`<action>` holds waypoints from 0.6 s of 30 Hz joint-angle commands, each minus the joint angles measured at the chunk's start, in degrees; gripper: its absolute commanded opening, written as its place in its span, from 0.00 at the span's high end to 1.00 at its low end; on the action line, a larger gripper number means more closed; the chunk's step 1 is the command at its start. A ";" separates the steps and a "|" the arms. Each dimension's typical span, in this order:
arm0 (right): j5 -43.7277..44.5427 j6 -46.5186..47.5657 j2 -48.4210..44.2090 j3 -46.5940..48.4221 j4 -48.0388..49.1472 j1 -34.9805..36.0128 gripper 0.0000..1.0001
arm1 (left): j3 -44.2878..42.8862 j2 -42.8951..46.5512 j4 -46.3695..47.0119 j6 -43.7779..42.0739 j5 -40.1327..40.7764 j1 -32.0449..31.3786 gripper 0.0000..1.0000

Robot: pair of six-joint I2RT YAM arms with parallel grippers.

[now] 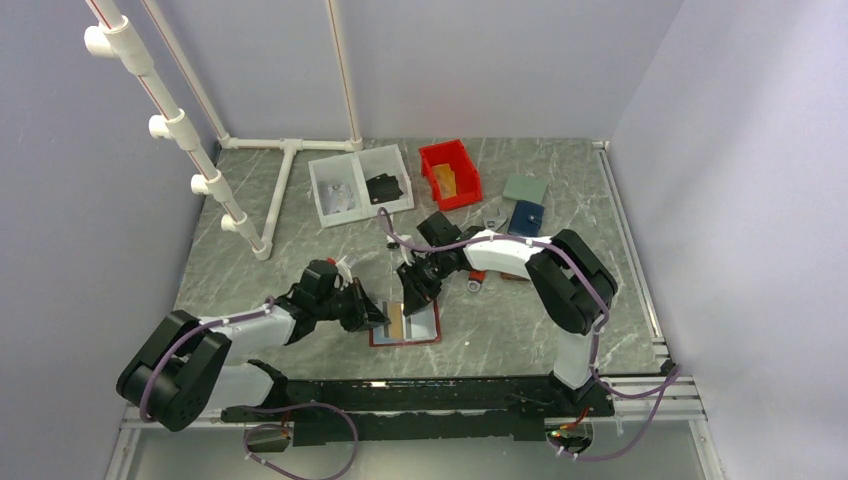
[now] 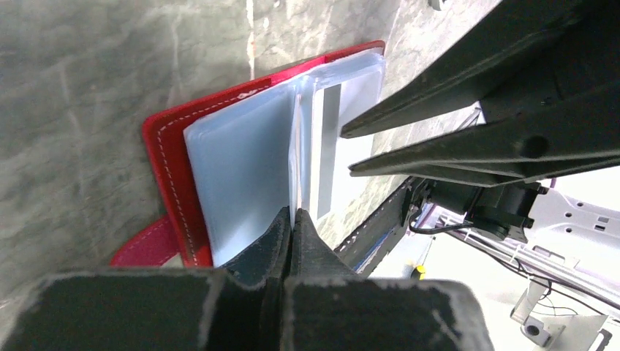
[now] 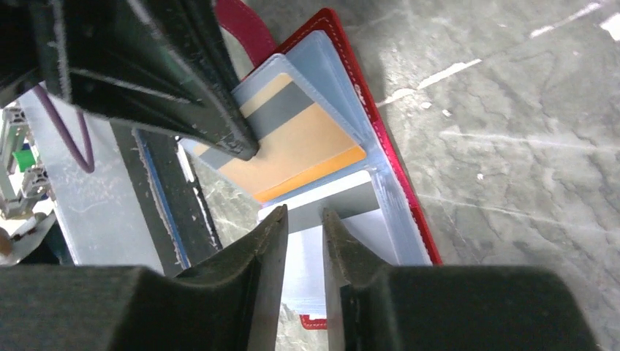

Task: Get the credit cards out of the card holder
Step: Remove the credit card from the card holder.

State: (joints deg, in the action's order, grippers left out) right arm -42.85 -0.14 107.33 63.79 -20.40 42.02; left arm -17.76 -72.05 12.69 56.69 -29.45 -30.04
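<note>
The red card holder (image 1: 428,330) lies open on the table, its pale blue-grey pockets up. In the left wrist view its red cover (image 2: 169,150) and strap tab (image 2: 142,247) show at the left. My left gripper (image 2: 293,217) is shut on the thin edge of a clear pocket leaf (image 2: 248,161) of the holder. A tan-orange credit card (image 3: 311,142) with a grey stripe sits in that leaf, under the left fingers (image 3: 183,80). My right gripper (image 3: 304,217) hovers over a white card (image 3: 365,197) with a grey stripe, its jaws a narrow gap apart, gripping nothing.
A red bin (image 1: 450,172) and a white two-part tray (image 1: 358,185) stand at the back. A blue wallet (image 1: 526,215) and a grey-green flat item (image 1: 524,188) lie behind the right arm. A white pipe frame (image 1: 250,200) rises at the left.
</note>
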 commanded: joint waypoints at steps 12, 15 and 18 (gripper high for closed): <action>-21.49 5.30 -3.18 2.68 -1.29 -3.90 0.57 | 5.64 18.03 11.12 -3.58 -1.41 1.39 1.00; -23.75 3.43 -3.47 2.13 0.24 -4.78 0.54 | 6.51 19.27 14.02 -3.40 -2.46 1.39 1.00; -25.37 2.31 -3.74 1.57 1.44 -5.59 0.53 | 6.77 18.96 16.71 -2.87 -3.53 1.39 1.00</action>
State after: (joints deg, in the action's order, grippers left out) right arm -62.48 3.42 106.74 65.52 -22.15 37.39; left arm -11.42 -53.65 21.30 54.46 -30.20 -28.91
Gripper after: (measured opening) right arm 0.458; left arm 0.012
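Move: The left fingers are already shut on the edge of the clear page holding the gold card, whose middle lies about 2 cm to their right and a little below. From the right hand that card is some 3 cm left and 2 cm back. The open card holder's middle is about 4 cm right of the left hand, 1 cm back and 2 cm below; the white card with the grey stripe is about 7 cm right of the left hand, 1 cm back. Still pinching the clear page beside the gold card, the left hand sinks a hair, then lifts about 6 cm nearly straight up, rolling roughly 20 degrees so that its forward side comes up. The right hand rises alongside by about 5 cm, its left-pointing fingers levelling out some 15 degrees while they spread from a narrow gap to about half open, holding nothing. ##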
